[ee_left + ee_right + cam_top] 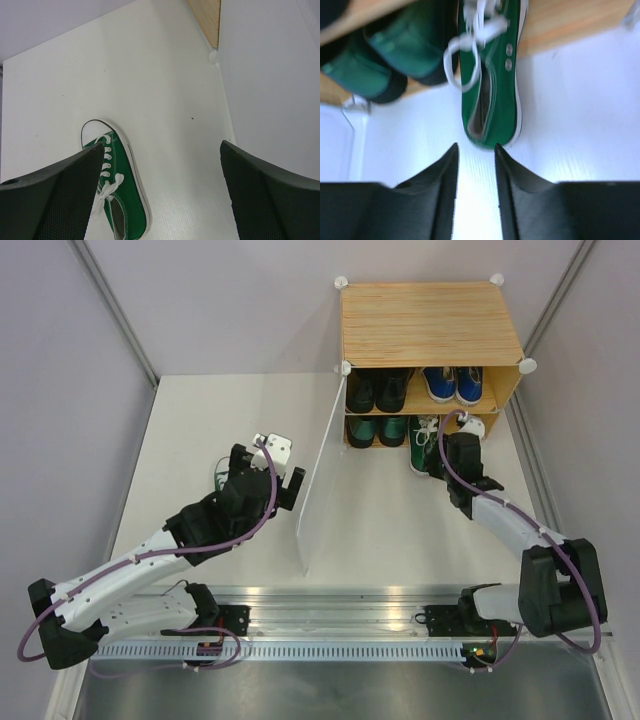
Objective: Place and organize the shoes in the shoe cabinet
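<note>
The shoe cabinet (430, 320) stands at the back right with its white door panel (318, 480) swung open. Black dress shoes (375, 390) and blue sneakers (452, 383) fill the upper shelf. Dark green leather shoes (375, 430) (395, 55) sit on the lower shelf. One green white-toed sneaker (492, 100) (424, 445) lies toe-in at the lower shelf, heel out on the table. My right gripper (476, 146) (440, 462) is mostly closed just behind that heel, holding nothing. The other green sneaker (120, 190) (219, 477) lies on the table under my wide-open left gripper (162, 145) (265, 472).
The open door panel stands on edge between the two arms. Grey walls close in the white table (200, 420) on the left, back and right. A metal rail (330, 625) with the arm bases runs along the near edge.
</note>
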Controlling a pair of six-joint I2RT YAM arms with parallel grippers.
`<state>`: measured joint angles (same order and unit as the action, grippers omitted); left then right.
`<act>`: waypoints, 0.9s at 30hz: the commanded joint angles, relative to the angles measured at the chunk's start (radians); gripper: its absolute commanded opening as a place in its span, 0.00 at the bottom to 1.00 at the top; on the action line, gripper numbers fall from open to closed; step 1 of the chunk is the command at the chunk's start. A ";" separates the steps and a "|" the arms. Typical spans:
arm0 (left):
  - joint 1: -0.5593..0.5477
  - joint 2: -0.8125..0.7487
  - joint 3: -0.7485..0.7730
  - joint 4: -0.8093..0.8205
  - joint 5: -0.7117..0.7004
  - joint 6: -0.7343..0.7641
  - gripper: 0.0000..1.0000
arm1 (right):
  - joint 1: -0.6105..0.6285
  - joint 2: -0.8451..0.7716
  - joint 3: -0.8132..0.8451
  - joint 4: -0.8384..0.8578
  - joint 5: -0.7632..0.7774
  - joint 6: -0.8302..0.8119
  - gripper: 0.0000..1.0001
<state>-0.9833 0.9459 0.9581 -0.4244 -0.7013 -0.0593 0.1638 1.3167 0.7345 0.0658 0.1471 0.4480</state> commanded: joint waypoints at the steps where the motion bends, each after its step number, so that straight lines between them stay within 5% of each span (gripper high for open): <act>1: 0.005 -0.010 0.016 0.001 0.003 0.013 0.98 | 0.051 -0.068 -0.089 0.008 0.002 0.066 0.35; 5: 0.005 -0.012 0.016 0.001 0.006 0.013 0.98 | 0.060 -0.053 -0.141 0.061 -0.003 0.083 0.27; 27: 0.005 -0.012 0.013 -0.001 0.005 0.019 0.98 | 0.059 0.352 0.069 0.210 0.163 0.000 0.27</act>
<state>-0.9833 0.9459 0.9581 -0.4248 -0.7010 -0.0589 0.2268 1.6405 0.7311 0.2104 0.2501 0.4706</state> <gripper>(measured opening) 0.982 0.273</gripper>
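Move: The green sneaker lies half in the lower shelf, its middle about 14 cm ahead of the right hand, 3 cm left and 9 cm below; its heel sticks out towards the hand. The nearer dark green slip-on stands 10 cm left of the sneaker and 9 cm deeper in, the other another 10 cm left. The left blue shoe, one shelf up, is roughly 26 cm ahead of the right hand, 1 cm left and 8 cm above. From the idle left hand the sneaker is about 27 cm ahead, 50 cm right and 23 cm below. Back about 4 cm and slightly left, already sinking, the right hand drops some 10 cm in all behind the green sneaker's heel, then turns forward and runs low about 5 cm towards the heel. The part-open fingers close further to a narrow gap and tip down about 10 degrees, ending with their tips right at the back of the heel; contact can't be made out. ##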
